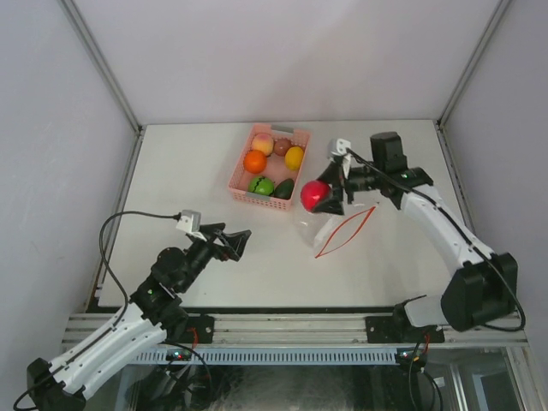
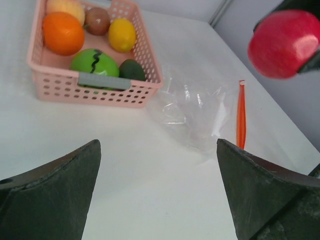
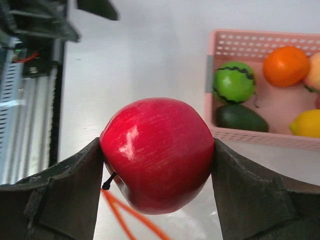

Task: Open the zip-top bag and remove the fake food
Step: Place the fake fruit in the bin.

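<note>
The clear zip-top bag (image 1: 330,224) lies flat on the table, its red-orange zipper strip (image 1: 346,229) gaping open. My right gripper (image 1: 318,197) hangs well above the bag and is shut on a glossy red apple (image 3: 157,152), one piece of the fake food. The left wrist view shows the same apple (image 2: 285,42) at upper right, above the bag (image 2: 192,112). The other fake food sits in the pink basket (image 1: 244,184): an orange (image 1: 254,161), a peach (image 1: 263,144), a brown piece (image 1: 282,146), a lemon (image 1: 294,157) and two green pieces (image 1: 261,186). My left gripper (image 1: 238,241) is open and empty, left of the bag.
The pink basket (image 2: 95,95) stands just left of the bag and behind it, close to my right gripper. White walls and metal posts close off the table's back and sides. A black cable (image 1: 128,218) loops over the table's left edge.
</note>
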You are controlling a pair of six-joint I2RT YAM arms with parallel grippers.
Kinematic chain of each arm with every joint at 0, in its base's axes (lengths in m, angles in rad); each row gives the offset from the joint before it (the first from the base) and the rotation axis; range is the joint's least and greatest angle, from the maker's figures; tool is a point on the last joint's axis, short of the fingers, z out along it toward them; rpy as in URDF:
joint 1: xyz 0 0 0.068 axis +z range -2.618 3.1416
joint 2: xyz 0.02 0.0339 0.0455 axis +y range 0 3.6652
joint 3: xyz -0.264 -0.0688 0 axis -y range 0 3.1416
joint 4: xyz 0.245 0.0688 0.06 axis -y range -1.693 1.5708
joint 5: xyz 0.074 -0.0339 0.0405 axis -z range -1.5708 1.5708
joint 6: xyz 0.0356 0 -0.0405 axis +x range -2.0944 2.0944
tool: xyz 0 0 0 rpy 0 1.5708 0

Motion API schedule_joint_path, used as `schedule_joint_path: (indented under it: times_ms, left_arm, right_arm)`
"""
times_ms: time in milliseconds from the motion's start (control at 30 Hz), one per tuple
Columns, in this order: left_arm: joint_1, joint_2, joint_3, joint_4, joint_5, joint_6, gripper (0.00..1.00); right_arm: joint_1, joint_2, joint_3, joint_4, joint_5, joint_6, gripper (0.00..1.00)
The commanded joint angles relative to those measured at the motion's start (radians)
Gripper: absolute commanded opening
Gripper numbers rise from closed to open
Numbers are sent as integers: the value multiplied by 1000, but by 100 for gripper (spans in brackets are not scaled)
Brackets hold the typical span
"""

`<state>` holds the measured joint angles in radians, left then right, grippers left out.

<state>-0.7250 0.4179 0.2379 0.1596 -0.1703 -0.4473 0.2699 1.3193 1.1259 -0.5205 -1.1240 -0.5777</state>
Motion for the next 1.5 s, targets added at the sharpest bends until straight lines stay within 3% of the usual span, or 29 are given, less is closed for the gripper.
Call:
schedule_joint_path:
  times_ms: [0,200,333,500,633,767,800,833,1167,1300,1467]
  left_arm:
    - [7,-70,-25,-112,-100,-68,100]
    - [7,-151,-22,-193,-139,-77,100]
    - [8,-182,-22,-221,-152,-78,100]
    - [9,-192,-19,-242,-158,-83,100]
    - [9,-193,-16,-248,-159,-84,100]
    - [8,-190,-14,-250,-161,-89,100]
    - [9,-189,-14,-249,-160,-90,100]
    - [9,-188,-12,-249,-159,-91,100]
    - [8,-185,-5,-235,-131,-103,100]
    - [9,-179,-21,-137,-71,-141,100]
    - [27,-123,-8,-33,5,-168,100]
  right_arm:
    - [91,141,165,157,264,154,9]
    - [193,364,380,98,526,105,12]
    - [219,502,517,105,606,121,13]
    - [242,646,658,144,706,144,22]
    - [256,729,729,187,788,197,47]
    - [269,758,732,226,847,231,81]
    - [270,760,732,229,857,234,95]
    - [269,759,735,231,866,240,99]
    - [264,679,800,101,906,249,100]
    - [244,615,800,-30,868,284,100]
    - [169,462,669,-58,773,356,100]
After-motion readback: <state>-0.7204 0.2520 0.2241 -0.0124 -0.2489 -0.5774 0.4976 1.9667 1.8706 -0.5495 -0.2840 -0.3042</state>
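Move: The right hand already grips the red fruit. Its spot, the free middle of the bin, lies about 21 cm ahead, 11 cm left and 17 cm below. Around that spot, at much the same depth, the lemon lies 25 ahead and 4 left, the orange 23 ahead and 16 left, the green fruit 15 ahead and 14 left, the avocado 14 ahead and 8 left. From the left hand the spot lies some 25 cm ahead, 8 cm right and 14 cm lower. Forward, with some left and a steady sink, the right hand carries the red fruit about 22 cm out over the bin, turning some 30 degrees clockwise as its fingers tip farther down. Low over the middle it opens wide and lets go, then rises about 6 cm and starts back and to the right. The open left hand shifts some 3.5 cm left, sinks slightly, then begins to return. ##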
